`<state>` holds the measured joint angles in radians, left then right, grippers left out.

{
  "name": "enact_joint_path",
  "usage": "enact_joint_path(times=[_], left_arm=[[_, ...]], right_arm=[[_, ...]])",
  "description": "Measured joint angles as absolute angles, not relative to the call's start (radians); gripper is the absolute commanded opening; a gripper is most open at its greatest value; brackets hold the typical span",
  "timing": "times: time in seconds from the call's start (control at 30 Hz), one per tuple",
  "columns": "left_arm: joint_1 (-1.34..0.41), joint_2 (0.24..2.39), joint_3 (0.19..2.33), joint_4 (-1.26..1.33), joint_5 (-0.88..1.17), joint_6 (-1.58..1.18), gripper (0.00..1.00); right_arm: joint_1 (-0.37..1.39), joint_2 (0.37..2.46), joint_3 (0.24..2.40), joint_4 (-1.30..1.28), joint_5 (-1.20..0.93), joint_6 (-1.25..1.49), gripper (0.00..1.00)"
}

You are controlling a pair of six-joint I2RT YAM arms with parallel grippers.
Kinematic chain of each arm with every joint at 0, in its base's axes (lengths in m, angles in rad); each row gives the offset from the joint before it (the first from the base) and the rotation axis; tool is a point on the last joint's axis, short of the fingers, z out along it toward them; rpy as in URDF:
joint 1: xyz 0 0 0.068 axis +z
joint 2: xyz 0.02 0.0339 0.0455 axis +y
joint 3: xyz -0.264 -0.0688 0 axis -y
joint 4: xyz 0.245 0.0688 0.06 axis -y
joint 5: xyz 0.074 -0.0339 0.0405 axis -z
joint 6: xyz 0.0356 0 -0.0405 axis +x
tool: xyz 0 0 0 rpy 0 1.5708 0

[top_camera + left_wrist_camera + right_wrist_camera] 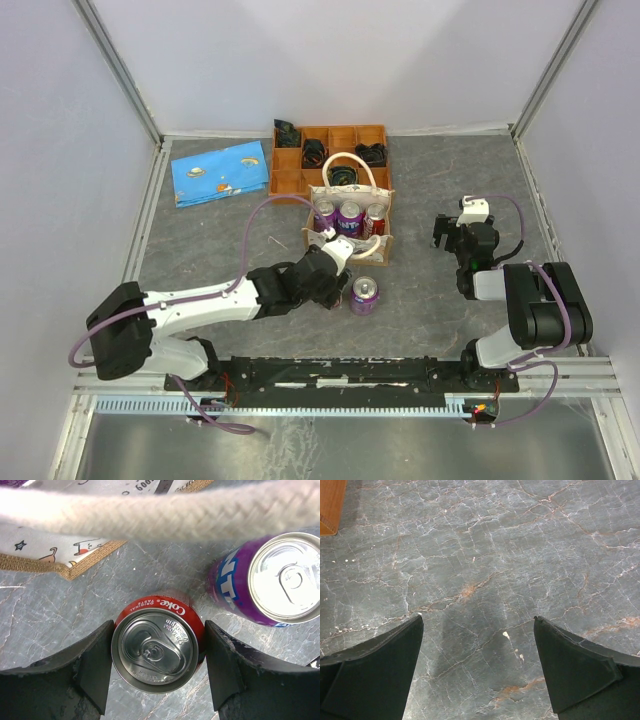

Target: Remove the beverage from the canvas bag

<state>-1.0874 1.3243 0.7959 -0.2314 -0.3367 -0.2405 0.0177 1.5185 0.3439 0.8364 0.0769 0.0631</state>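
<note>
In the left wrist view a red Coke can (156, 652) stands upright between my left gripper (157, 665) fingers, both pads against its sides. Whether it rests on the table I cannot tell. From above, the left gripper (333, 285) hides this can, just in front of the canvas bag (378, 250). The bag's rope handle (160, 515) crosses the top of the wrist view and its printed corner (50, 555) lies at the upper left. Inside the bag stand two purple cans (337, 214) and a red can (375, 222). My right gripper (450, 235) hangs open over bare table.
A purple can (364, 296) (270, 580) stands on the table right of my left gripper. Behind the bag is an orange-brown compartmented tray (290, 182) with dark items; its corner (330, 505) shows in the right wrist view. A blue pouch (220, 172) lies at the back left.
</note>
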Motion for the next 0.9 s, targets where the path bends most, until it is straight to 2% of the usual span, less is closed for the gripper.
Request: enact_joint_path(times=[0.17, 0.33, 0.43, 0.5, 0.7, 0.77, 0.9], left_arm=[[-1.101, 1.351, 0.824, -0.248, -0.342, -0.241, 0.25], [-1.111, 1.361, 0.834, -0.262, -0.357, -0.245, 0.50], [-1.115, 1.361, 0.839, -0.276, -0.372, -0.276, 0.59], [-1.116, 1.361, 0.839, -0.284, -0.378, -0.284, 0.71], [-1.120, 1.347, 0.845, -0.333, -0.392, -0.311, 0.76], [-1.122, 1.335, 0.845, -0.358, -0.395, -0.314, 0.98], [-1.124, 1.300, 0.857, -0.366, -0.410, -0.324, 0.99]], right_arm=[[0.018, 1.518, 0.344, 0.836, 0.079, 0.063, 0.99], [0.018, 1.518, 0.344, 0.836, 0.079, 0.063, 0.99], [0.018, 1.518, 0.344, 0.836, 0.079, 0.063, 0.99], [0.018, 1.518, 0.344, 0.836, 0.079, 0.063, 0.99], [0.018, 1.518, 0.344, 0.836, 0.080, 0.063, 0.99], [0.018, 1.518, 0.344, 0.836, 0.080, 0.063, 0.99], [0.018, 1.518, 0.344, 0.836, 0.079, 0.063, 0.99]])
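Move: The left hand still holds the red Coke can near its top, already at its place on the table, its middle almost straight below the hand point, some 4 cm down. The purple can stands about 8 cm to the hand's right, level with it. The canvas bag lies some 15 cm ahead and 3 cm right, its near handle arching roughly 10 cm ahead and 5 cm right. From the right hand, the Coke can is about 18 cm back and 29 cm left. The left hand stays low at the spot beside the purple can, first easing barely half a centimetre to the right, then working about 1.5 cm back to the left and 1 cm towards its base, turning only a few degrees, with the Coke can between its fingers. At the end the fingers open fully, come free of the can's sides and the hand starts up by some 1.5 cm, the fingertips still on either side of the can's top. ##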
